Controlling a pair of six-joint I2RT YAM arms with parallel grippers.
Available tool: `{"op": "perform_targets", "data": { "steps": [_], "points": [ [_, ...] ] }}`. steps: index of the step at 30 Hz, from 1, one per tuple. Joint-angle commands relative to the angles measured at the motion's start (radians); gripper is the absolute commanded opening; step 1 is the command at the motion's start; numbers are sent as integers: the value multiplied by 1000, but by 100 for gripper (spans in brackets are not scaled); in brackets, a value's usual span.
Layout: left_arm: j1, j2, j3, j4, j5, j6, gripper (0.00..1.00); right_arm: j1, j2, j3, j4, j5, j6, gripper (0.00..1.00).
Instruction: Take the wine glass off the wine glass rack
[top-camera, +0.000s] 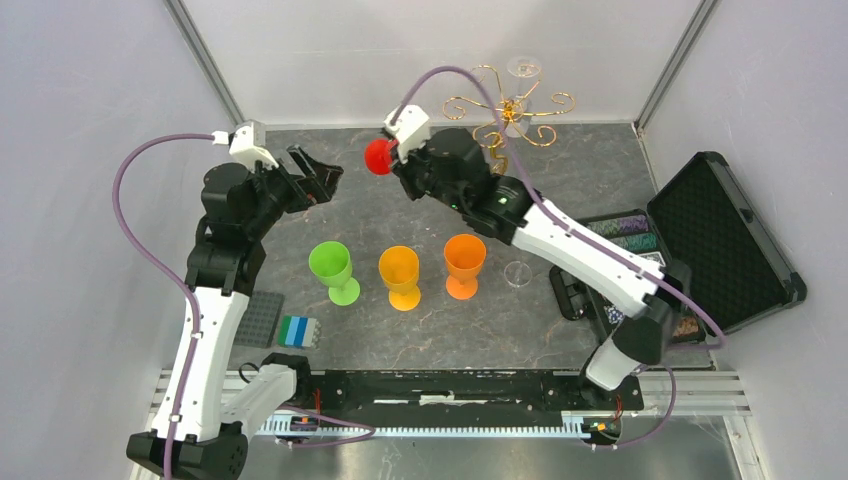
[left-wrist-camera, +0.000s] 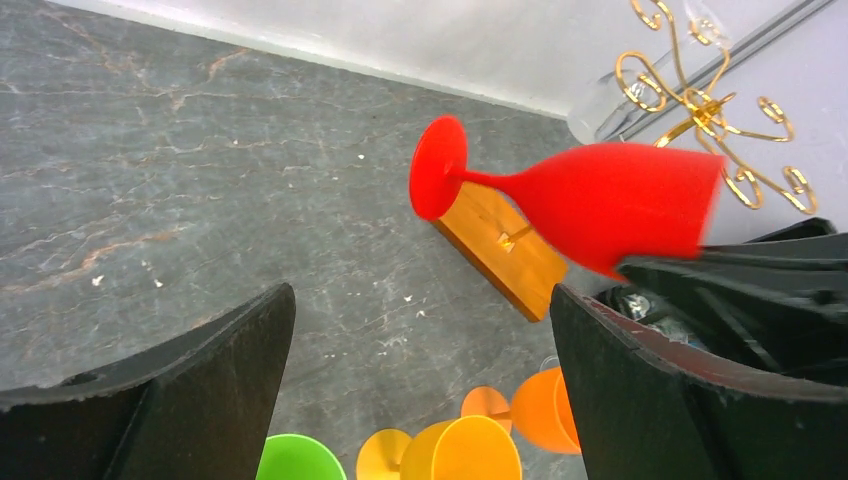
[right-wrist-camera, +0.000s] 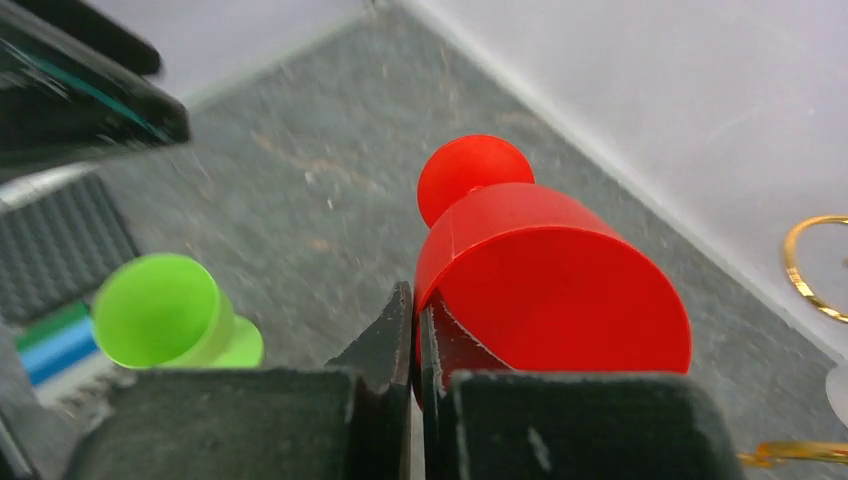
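My right gripper (top-camera: 400, 158) (right-wrist-camera: 413, 300) is shut on the rim of a red wine glass (top-camera: 378, 157) (left-wrist-camera: 600, 200) (right-wrist-camera: 540, 280). The glass lies sideways in the air, foot pointing left, in front of and left of the wine glass rack (top-camera: 515, 110) (left-wrist-camera: 700, 100). That rack is gold wire on an amber base (left-wrist-camera: 500, 250) at the back of the table. A clear glass (top-camera: 523, 68) hangs at its top. My left gripper (top-camera: 325, 180) (left-wrist-camera: 420, 300) is open and empty, just left of the red glass's foot.
Green (top-camera: 333, 268), yellow (top-camera: 400, 275) and orange (top-camera: 464, 262) goblets stand in a row mid-table, with a clear glass (top-camera: 517, 272) to their right. An open black case (top-camera: 720, 240) lies at the right. A grey plate (top-camera: 255, 320) and blue-green blocks (top-camera: 297, 331) sit front left.
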Motion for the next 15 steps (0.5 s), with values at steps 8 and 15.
{"op": "perform_targets", "data": {
  "steps": [8,15],
  "points": [
    [6,-6,-29,-20,-3,87,100,18,261,273,-526,228,-180,0],
    [6,0,-49,-21,14,90,100,6,319,271,-639,174,-208,0]
  ]
}}
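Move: The red wine glass, still pinched at its rim in the right fingers, is bound for bare table about 2 cm ahead, 4 cm right and 37 cm below that hand. From the same hand the yellow glass stands roughly 16 cm back and 1 cm left, the orange one 14 cm back and 10 cm right, both some 31 cm below; the rack's wooden base is 6 cm ahead, 17 cm right, 36 cm below. That bare spot lies about 4 cm ahead, 18 cm right and 36 cm below the left hand. The red wine glass is lowered quickly, some 15 cm, towards the open table beyond the yellow and orange glasses, the right fingers staying shut on its rim. On the way the right hand tips about 40 degrees, its left side sinking so that the nearly level fingers come to slant down, and its path bends a few centimetres to the right late on. The empty left hand, open, sinks 3 cm. ##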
